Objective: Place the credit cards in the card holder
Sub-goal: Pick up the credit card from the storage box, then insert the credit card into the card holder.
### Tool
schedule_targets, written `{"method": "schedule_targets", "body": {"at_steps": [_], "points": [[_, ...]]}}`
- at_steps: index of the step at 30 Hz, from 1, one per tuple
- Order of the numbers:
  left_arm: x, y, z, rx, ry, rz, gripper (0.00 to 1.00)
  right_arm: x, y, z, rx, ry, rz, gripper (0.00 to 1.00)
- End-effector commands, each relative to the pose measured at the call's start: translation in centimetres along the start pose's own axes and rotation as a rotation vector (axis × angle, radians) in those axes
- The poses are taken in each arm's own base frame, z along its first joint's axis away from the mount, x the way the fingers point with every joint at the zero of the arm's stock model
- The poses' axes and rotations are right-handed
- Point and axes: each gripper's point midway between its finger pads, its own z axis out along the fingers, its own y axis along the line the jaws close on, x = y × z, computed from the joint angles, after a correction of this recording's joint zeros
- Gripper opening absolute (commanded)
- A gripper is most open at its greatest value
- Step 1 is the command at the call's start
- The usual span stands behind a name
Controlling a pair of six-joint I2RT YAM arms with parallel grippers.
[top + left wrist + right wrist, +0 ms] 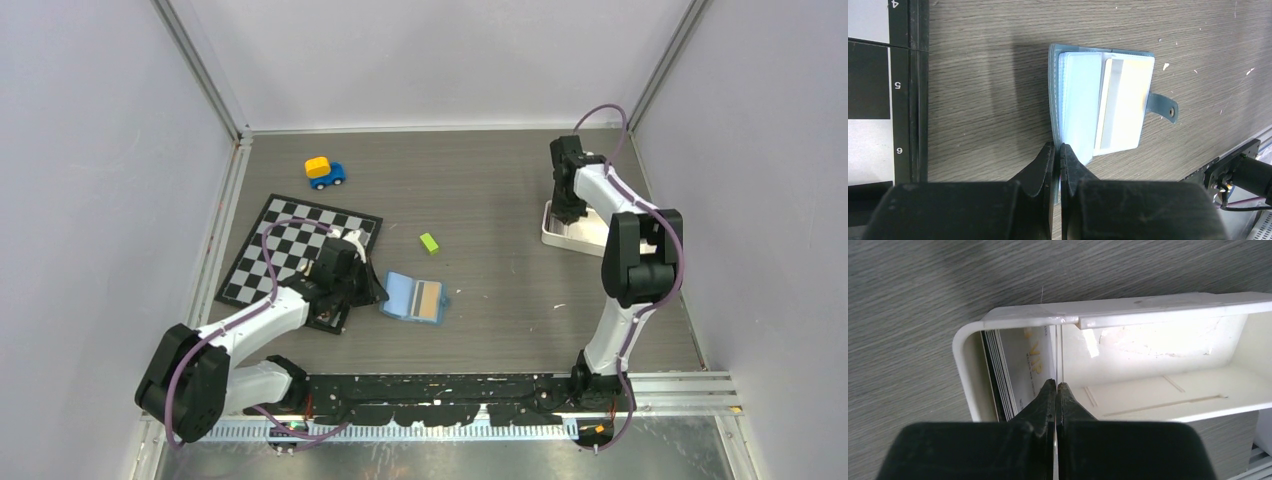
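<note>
The card holder [414,297] lies open on the table, teal outside and light blue inside [1083,100], with a tan card [1133,95] in its right pocket. My left gripper [1058,148] is shut on the teal edge of its near cover. Several credit cards [998,370] stand on edge at the left end of the white tray [1158,310]. One pale card has gold lettering [1034,365]. My right gripper [1056,385] reaches into the tray, shut on a single thin card [1058,347] that I see edge-on.
A lime-green block [429,242] lies behind the card holder. A checkerboard mat [285,245] sits under the left arm, and a blue and yellow toy car [324,172] stands behind it. Walls close in the left, back and right sides.
</note>
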Motion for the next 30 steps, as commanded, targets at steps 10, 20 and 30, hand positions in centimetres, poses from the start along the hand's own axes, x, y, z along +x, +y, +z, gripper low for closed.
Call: {"method": "schedule_targets", "body": {"at_steps": [10,20,30], "points": [[0.7,1.2,0.5,-0.022,0.012,0.005,0.0,-5.8,-1.1,-13.5,-0.15,-0.281,0.098,0.0],[1.3,2.0,1.4,-0.04,0.037,-0.019,0.0,2.9,12.2,-19.8,-0.743,-0.223,0.023,0.01],[1.6,2.1,1.6,-0.031,0.044,-0.04,0.0,15.6,22.7,-20.5,-1.167,0.004,-0.005,0.0]]}}
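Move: The right hand already has a card between its shut fingers in the left end of the storage box; the card holder lies about 40 cm to its left, 20 cm back and some 5 cm below. The box's middle is about 9 cm to its right and 2 cm back, the green block some 35 cm left and 6 cm back. The left hand grips the holder's left edge, the holder's middle about 7 cm to that hand's right, level fore and aft and 3 cm lower. Keeping the card pinched, the right hand draws it straight up out of the storage box, some 16 cm, then sweeps fast left and back towards the open card holder, sinking about 12 cm on the way and swinging its fingers round to point left, roughly 50 degrees in all. Meanwhile the left hand, still gripping the holder's left edge, lowers it by 2 to 3 cm. ##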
